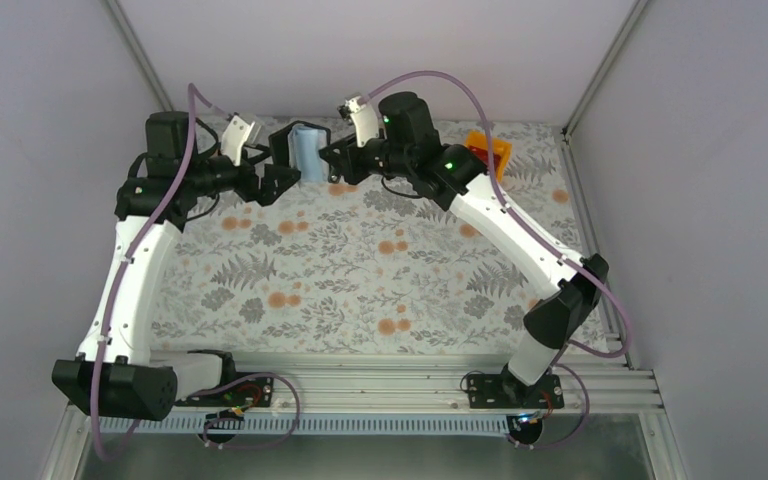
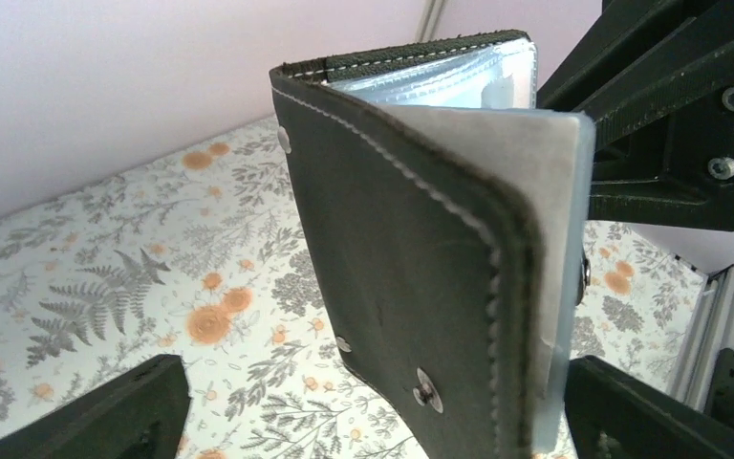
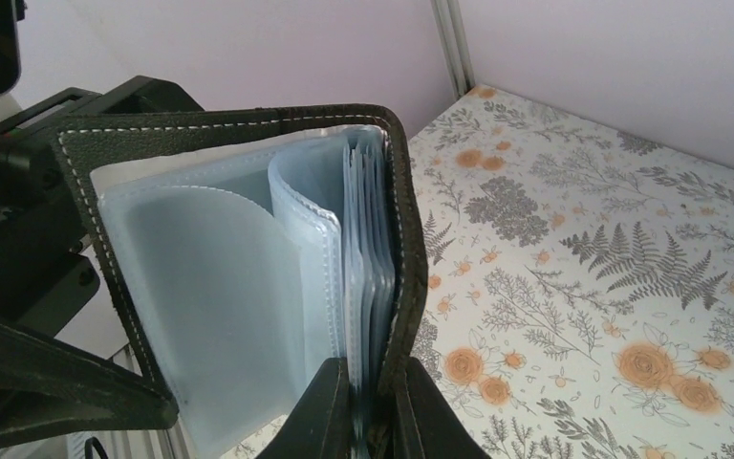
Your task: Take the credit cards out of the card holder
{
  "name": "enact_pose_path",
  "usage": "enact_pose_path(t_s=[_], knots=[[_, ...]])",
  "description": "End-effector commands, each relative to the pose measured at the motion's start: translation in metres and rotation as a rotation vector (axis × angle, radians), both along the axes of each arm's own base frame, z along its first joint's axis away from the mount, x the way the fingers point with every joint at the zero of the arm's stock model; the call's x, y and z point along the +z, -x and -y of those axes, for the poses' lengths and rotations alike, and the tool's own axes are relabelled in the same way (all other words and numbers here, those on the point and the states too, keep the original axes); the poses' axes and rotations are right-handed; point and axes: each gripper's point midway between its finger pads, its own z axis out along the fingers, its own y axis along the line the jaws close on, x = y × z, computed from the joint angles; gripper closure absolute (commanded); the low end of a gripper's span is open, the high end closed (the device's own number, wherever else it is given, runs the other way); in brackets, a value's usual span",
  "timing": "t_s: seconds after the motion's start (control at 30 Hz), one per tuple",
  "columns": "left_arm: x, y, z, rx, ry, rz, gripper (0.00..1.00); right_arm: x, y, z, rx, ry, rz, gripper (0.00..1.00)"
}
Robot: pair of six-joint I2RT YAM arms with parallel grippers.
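The card holder [image 1: 301, 150], a black stitched wallet with pale bluish clear sleeves, hangs open in the air at the back of the table. My right gripper [image 3: 371, 413] is shut on one cover and a bunch of sleeves [image 3: 368, 249] from the right. The other cover [image 2: 411, 258] stands between the wide-apart fingers [image 2: 105, 411] of my open left gripper [image 2: 373, 421], and neither finger touches it. In the top view the left gripper [image 1: 282, 165] and right gripper [image 1: 332, 158] face each other across the holder. No credit cards show; the sleeves I can see look plain.
An orange bin [image 1: 488, 150] stands at the back right, just behind the right arm's forearm. The flowered tablecloth [image 1: 360, 270] covers the table. Grey walls close in on the left, back and right.
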Motion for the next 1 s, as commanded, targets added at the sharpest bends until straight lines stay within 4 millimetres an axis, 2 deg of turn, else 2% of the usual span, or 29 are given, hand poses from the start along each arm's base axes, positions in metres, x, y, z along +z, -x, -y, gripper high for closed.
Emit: enact_pose_path(t_s=[0.0,0.07,0.27,0.33,0.5,0.6,0.83,0.97], knots=[[0.006,0.001,-0.002,0.009,-0.016,0.020,0.07,0.014,0.009,-0.004,0.038,-0.023,0.041,0.96],[0.004,0.003,-0.002,0.000,-0.022,0.012,0.16,0.016,0.017,-0.008,0.097,-0.029,0.045,0.96],[0.002,0.009,0.000,-0.028,-0.043,0.020,0.29,0.024,0.043,-0.009,0.268,-0.057,0.080,0.96],[0.005,0.015,0.002,-0.049,-0.033,0.027,0.34,0.041,0.055,0.000,0.308,-0.094,0.120,0.96],[0.015,0.030,0.005,-0.094,-0.036,0.059,0.45,0.042,0.061,0.012,0.347,-0.088,0.153,0.96],[0.021,0.038,0.007,-0.118,-0.030,0.077,0.46,0.040,0.063,0.018,0.373,-0.098,0.153,0.96],[0.033,0.043,0.009,-0.145,-0.020,0.102,0.47,0.043,0.081,0.021,0.470,-0.108,0.190,0.96],[0.039,0.049,0.011,-0.175,-0.005,0.116,0.56,0.043,0.082,0.023,0.488,-0.109,0.209,0.96]])
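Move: The open card holder is pinched low on its spine by the right fingers, its middle about 4 cm left, 2 cm ahead and 2 cm above them. From the wide-open left hand, the holder's middle lies about 5 cm right, 3 cm ahead and 1 cm higher, its near cover edge reaching in between the spread fingers. The blue card sleeves sit roughly 1 cm right of the holder's middle and level with it. The right hand keeps its pinch on the spine and draws the card holder back about 6 cm with a little rise and a shift to the right, turning it some 20 degrees counter-clockwise. The left hand goes with it, back about 4 cm and, after a slight dip, up, while its fingers close from wide open to about half around the cover's free edge, one finger lying at the inner side between the cover and the loose blue sleeve. ##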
